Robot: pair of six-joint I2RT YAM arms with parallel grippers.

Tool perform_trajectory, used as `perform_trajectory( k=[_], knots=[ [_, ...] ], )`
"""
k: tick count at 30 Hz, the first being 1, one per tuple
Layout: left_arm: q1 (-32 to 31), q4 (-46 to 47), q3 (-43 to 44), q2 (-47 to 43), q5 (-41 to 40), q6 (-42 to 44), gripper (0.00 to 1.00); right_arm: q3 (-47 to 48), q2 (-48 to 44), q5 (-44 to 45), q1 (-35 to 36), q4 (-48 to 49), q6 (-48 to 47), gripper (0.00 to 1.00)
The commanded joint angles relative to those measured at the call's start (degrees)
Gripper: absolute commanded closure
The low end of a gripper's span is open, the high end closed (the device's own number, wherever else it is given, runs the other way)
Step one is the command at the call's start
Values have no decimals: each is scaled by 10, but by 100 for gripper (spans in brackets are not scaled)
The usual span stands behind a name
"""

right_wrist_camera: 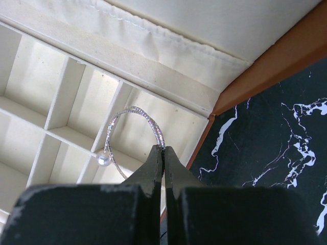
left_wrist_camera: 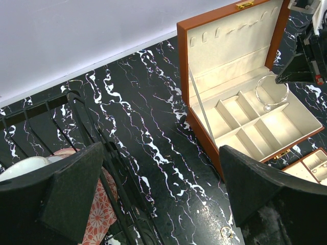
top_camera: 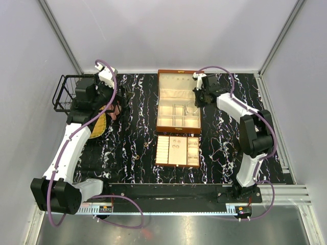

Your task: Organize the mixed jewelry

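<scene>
My right gripper (right_wrist_camera: 163, 149) is shut on a thin silver bangle (right_wrist_camera: 134, 108) that carries a pearl (right_wrist_camera: 103, 159). It holds the loop just above the back right compartment of the open brown box (top_camera: 178, 129). The left wrist view shows the same bangle (left_wrist_camera: 257, 93) hanging from the right gripper's tips over the cream dividers. My left gripper (left_wrist_camera: 161, 168) stands wide open above the black marble, left of the box, with nothing between its fingers. A small gold ring (left_wrist_camera: 226, 233) lies on the marble under its right finger (left_wrist_camera: 265, 194).
A removable cream tray (top_camera: 177, 165) sits on the marble in front of the box. A black wire basket (top_camera: 64, 94) stands at the far left, with a yellow plate (top_camera: 99, 125) and a red patterned piece (left_wrist_camera: 99, 214) beside it. The box lid (top_camera: 179, 76) stands upright behind.
</scene>
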Motion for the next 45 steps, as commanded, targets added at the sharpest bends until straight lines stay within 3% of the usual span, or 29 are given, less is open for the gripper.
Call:
perform_trajectory(
  k=[1,27,32,37,40,45],
  knots=[
    [-2,33,-1,-16,-5,-3,1,3,8,13,7,28,-4,100],
    [-1,35,-4,-16,2,-3,1,3,41,37,10,35,-19,99],
    [-2,34,-4,-18,3,-3,1,3,38,34,12,29,-19,87],
    [-2,35,-4,-20,3,-2,1,8,28,37,12,19,-16,63],
    [-2,35,-4,-20,3,-2,1,12,18,40,12,13,-17,57],
    [-2,34,-5,-21,3,-1,1,18,-19,33,12,-10,-22,57]
  ],
)
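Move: The right hand holds the bracelet pinched over the rear right compartment of the jewelry box; the compartment's middle lies level with it in reach, about 2 cm to its left and 5 cm below. The front right compartment is some 6 cm nearer the base and 2 cm left, the rear middle compartment about 7 cm left and level. From the left hand the target compartment is roughly 29 cm right, 6 cm ahead and 25 cm below. Keeping its pinch on the bracelet, the right hand lowers it about 3 cm into the rear right compartment in two short steps, easing very slightly forward on the way. Once down, it stays low with the wrist nearly unturned and opens its fingers to not quite half, letting go of the bracelet. ##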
